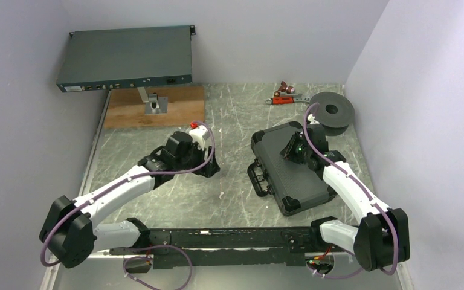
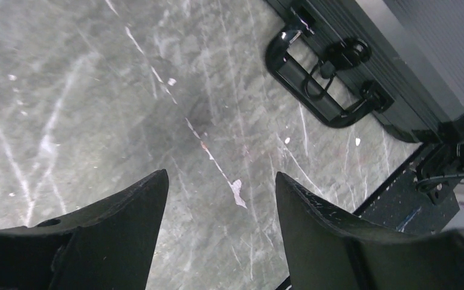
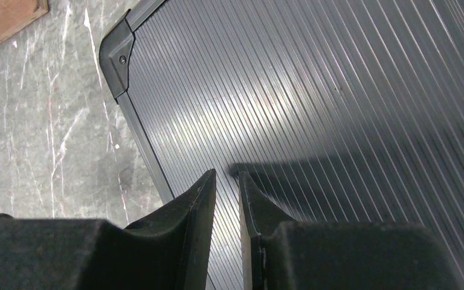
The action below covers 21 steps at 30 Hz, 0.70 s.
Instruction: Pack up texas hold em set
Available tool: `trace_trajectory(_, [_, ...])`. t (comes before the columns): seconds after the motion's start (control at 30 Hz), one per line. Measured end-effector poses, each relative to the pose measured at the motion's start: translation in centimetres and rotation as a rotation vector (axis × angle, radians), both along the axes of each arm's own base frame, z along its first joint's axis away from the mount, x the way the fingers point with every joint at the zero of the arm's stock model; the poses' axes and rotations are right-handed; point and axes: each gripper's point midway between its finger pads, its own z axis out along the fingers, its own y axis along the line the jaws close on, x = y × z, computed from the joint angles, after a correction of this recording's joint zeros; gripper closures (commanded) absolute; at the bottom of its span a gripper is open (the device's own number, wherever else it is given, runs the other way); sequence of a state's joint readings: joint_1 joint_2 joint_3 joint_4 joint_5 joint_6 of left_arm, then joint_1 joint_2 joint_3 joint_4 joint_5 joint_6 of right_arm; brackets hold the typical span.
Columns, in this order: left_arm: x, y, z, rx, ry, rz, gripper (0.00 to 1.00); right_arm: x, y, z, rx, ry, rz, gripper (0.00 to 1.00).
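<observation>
The black hard case (image 1: 278,166) of the texas hold em set lies closed and flat on the table, right of centre, with its handle (image 1: 257,179) toward the left. The card boxes, chips and discs are out of view. My right gripper (image 1: 293,148) hovers just above the ribbed lid (image 3: 308,90) near its far left corner. Its jaws (image 3: 227,173) stand nearly together with nothing between them. My left gripper (image 1: 208,169) is over bare table left of the handle (image 2: 320,78). Its fingers (image 2: 220,174) are spread wide and empty.
A grey rack unit (image 1: 127,60) on a stand sits on a wooden board (image 1: 157,106) at the back left. A black spool (image 1: 332,110) and a red-handled tool (image 1: 287,96) lie behind the case. A black rail (image 1: 229,241) runs along the near edge.
</observation>
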<state>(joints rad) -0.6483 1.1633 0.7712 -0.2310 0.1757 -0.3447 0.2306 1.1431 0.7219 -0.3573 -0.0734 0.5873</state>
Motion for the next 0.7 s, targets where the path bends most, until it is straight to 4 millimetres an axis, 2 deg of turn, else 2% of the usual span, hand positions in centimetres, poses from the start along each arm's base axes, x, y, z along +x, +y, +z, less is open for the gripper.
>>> trace_trajectory(0.4, [-2.0, -5.0, -4.5, 0.005, 0.074, -0.127, 0.53, 0.1, 0.1, 0.2, 0.010, -0.021, 0.004, 0.76])
trace_trajectory(0.7, [-1.0, -7.2, -8.4, 0.026, 0.139, -0.126, 0.65, 0.1, 0.2, 0.2, 0.013, -0.029, 0.006, 0.76])
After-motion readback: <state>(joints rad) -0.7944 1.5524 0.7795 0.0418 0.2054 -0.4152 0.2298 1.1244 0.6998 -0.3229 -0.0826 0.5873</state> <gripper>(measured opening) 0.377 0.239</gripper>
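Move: The case handle lies about 14 cm to the left hand's right, level with it front to back and some 9 cm lower. From the same hand, the closed case's middle is roughly 25 cm right, 2 cm farther out and 7 cm down; its near left corner is about 24 cm right and 9 cm back. The right hand has the case's middle about 4 cm back, 3 cm right and 4 cm below it. Down and to the right goes the left hand, about 8 cm lower and 7 cm across, sinking over bare table towards the case handle without touching it yet. Its fingers draw in from wide to well under half open while the wrist tips some 10 degrees further down with a slight clockwise turn. The right hand stays put, its narrowed fingertips still resting on the lid. ##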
